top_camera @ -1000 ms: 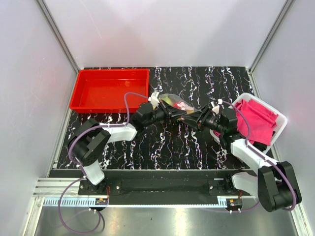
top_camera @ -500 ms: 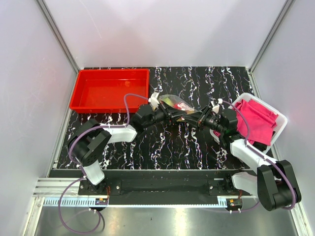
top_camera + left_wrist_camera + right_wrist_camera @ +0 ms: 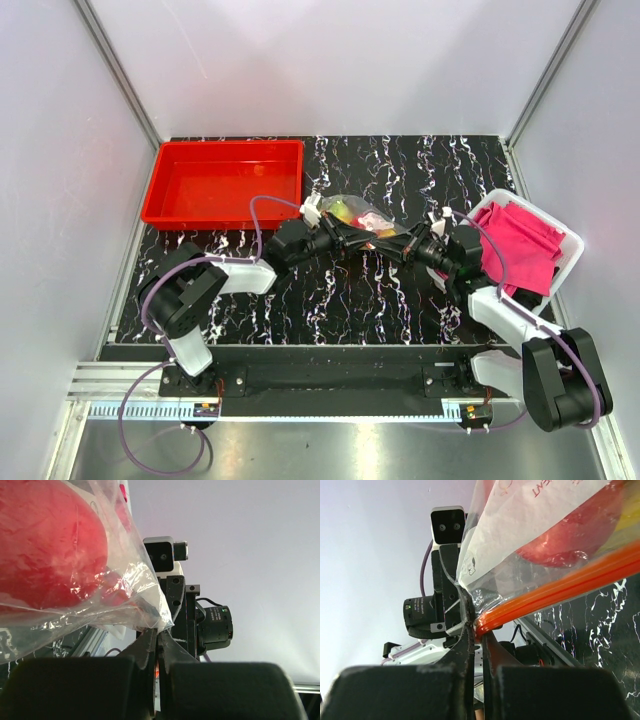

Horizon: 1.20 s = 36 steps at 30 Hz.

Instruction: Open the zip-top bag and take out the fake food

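Note:
The zip-top bag (image 3: 362,212), clear and crinkly, hangs between my two grippers over the middle of the marble table. Fake food shows through it: a red round fruit (image 3: 45,555) (image 3: 565,535) and a yellow piece (image 3: 345,207). My left gripper (image 3: 368,238) (image 3: 156,636) is shut on the bag's clear lip from the left. From the right, my right gripper (image 3: 393,243) (image 3: 478,629) is shut on the orange-red zip strip (image 3: 555,592). The two sets of fingertips meet almost nose to nose at the bag's edge.
A red tray (image 3: 150,205) sits at the back left. At the right edge stands a white bin (image 3: 573,240) holding pink cloth (image 3: 520,240), close behind my right arm. Grey walls enclose the table on three sides.
My right gripper has closed its jaws onto the bag's zip strip. The left one has kept its hold.

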Each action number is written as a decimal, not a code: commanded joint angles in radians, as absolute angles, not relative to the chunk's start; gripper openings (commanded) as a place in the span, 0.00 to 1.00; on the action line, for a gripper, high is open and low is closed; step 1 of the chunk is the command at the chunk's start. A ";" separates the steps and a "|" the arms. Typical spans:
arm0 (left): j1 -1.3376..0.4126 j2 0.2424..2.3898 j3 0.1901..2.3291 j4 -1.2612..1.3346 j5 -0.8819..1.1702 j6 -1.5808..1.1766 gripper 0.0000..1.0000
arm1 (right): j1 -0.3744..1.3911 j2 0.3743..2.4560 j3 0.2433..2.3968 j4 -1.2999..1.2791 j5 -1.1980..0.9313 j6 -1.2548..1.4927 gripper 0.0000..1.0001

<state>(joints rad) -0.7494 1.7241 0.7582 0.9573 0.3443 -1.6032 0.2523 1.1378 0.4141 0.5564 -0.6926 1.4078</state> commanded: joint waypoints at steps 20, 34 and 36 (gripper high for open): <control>-0.701 1.612 0.689 1.078 0.416 -1.580 0.00 | 0.051 1.086 0.350 0.469 -0.630 1.462 0.00; -0.649 1.480 0.706 0.894 0.416 -1.531 0.00 | -0.023 1.149 0.587 0.137 -0.569 1.178 0.00; -0.647 1.465 0.698 0.891 0.408 -1.529 0.00 | -0.041 1.158 0.610 0.117 -0.560 1.151 0.00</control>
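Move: The bag already hangs between my two shut grippers, whose tips nearly meet at its mouth edge. From my left hand its food-filled middle is about 4 cm ahead, 2 cm left and 6 cm below; from my right hand, about 4 ahead, 3 left and 6 below. The red tray lies some 35 cm left and 12 cm ahead of my left hand, the white basket about 30 cm right and 5 cm back of my right, both some 17 cm lower. I keep both pinches and draw the bag's mouth edge apart. My right hand goes about 6 cm right, sinking at first, then swings some 4 cm forward as it partly rises again, turning clockwise about 10 degrees. My left hand eases back and slightly down, then pulls about 3 cm left while rising roughly 3 cm. ##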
